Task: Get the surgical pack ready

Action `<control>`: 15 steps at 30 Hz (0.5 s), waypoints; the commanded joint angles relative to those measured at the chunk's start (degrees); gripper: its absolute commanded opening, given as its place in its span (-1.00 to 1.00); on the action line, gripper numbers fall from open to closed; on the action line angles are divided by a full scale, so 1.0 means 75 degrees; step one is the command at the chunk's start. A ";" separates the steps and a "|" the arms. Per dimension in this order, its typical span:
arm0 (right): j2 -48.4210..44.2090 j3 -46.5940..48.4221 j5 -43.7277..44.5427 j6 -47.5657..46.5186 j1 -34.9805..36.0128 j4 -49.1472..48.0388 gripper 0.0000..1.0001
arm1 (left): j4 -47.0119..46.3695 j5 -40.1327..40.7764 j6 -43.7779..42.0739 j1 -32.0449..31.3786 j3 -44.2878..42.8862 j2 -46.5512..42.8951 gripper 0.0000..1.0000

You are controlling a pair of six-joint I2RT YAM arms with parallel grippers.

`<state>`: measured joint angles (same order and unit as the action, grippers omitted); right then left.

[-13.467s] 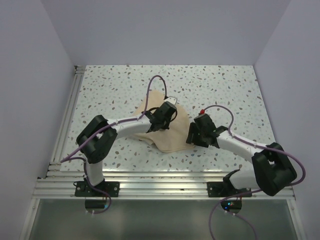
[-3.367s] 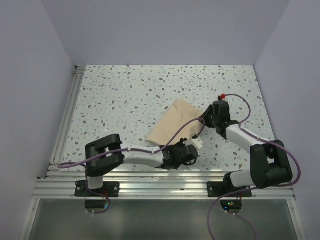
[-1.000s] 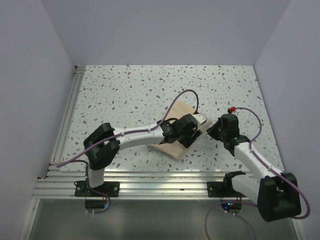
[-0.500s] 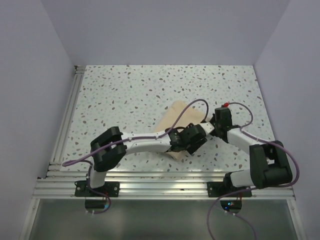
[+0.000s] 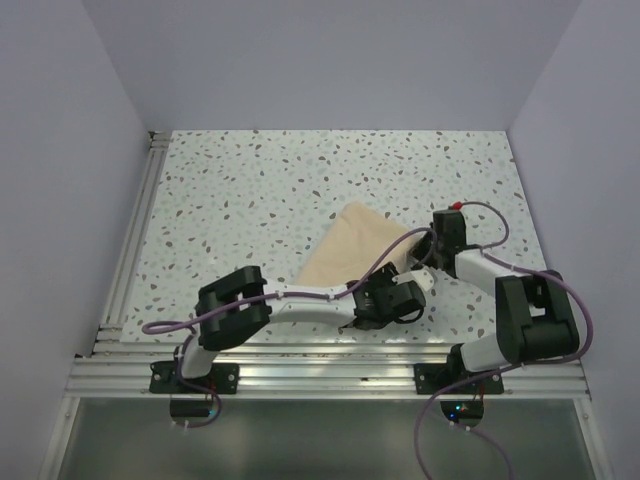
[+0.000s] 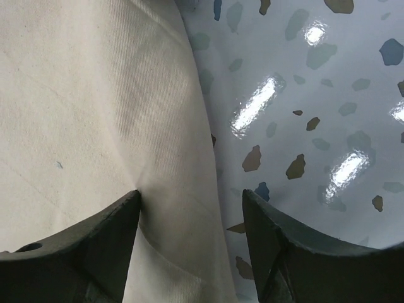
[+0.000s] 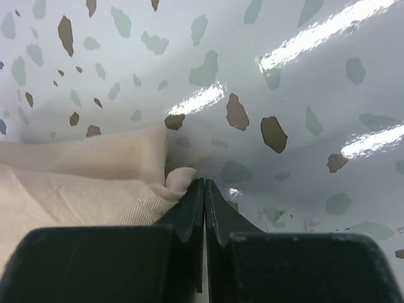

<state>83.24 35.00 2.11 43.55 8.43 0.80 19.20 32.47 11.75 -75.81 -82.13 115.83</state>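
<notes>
The surgical pack shows only as its beige-tan wrap sheet (image 5: 350, 245), folded into a flat wedge on the speckled table (image 5: 250, 180). My left gripper (image 5: 400, 297) is at the wrap's near right edge and open. In the left wrist view (image 6: 192, 202) one finger presses on the cloth (image 6: 95, 113) and the other stands over bare table, with the cloth's edge between them. My right gripper (image 5: 420, 250) is at the wrap's right corner, shut. In the right wrist view (image 7: 204, 184) a small fold of cloth (image 7: 82, 183) bulges against its left finger, with nothing visible between the tips.
Aluminium rails run along the table's left side (image 5: 135, 240) and near edge (image 5: 330, 350). Plain walls close in the back and both sides. Purple cables loop over both arms above the wrap.
My left gripper has come off the top of the wrap toward its near right edge. The wrap now lies longer and flatter. My right gripper has closed at the right corner.
</notes>
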 commanded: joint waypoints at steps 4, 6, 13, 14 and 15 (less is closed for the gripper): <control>-0.0083 0.0652 0.0164 -0.0322 -0.0373 0.0221 -1.00 | -0.0544 0.0487 0.0226 -0.0450 0.0356 -0.0642 0.42; -0.0165 0.0700 0.0164 -0.0415 -0.0420 0.0315 -1.00 | -0.0568 0.0557 0.0343 -0.0439 0.0531 -0.1109 0.47; -0.1207 0.1063 0.0609 -0.1013 -0.0444 0.1415 -1.00 | -0.1409 -0.0504 0.0976 -0.0018 0.2229 -0.3535 0.47; -0.1614 0.1075 0.0633 -0.1072 -0.0444 0.1475 -1.00 | -0.1586 -0.0776 0.1174 0.0285 0.2522 -0.3863 0.42; -0.1804 0.1075 0.0575 -0.1177 -0.0444 0.1487 -1.00 | -0.1762 -0.1057 0.1280 0.0473 0.3128 -0.4516 0.40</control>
<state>76.07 39.92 4.25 38.33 5.23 8.88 13.08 30.17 16.32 -76.66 -65.52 91.83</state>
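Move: The folded cloth's middle lies about 6 cm ahead of the left hand, 8 cm to its left and 4 cm below; the cloth's near corner is some 6 cm back and 9 cm left of this hand. From the closed right hand, the middle is roughly 13 cm left, 2 cm back and slightly below, while the cloth's right corner sits about 1 cm left of its fingertips, level fore and aft and 1 cm below. The left rises about 8 cm, veering left over the cloth; the shut right lifts 5 cm, easing right. ##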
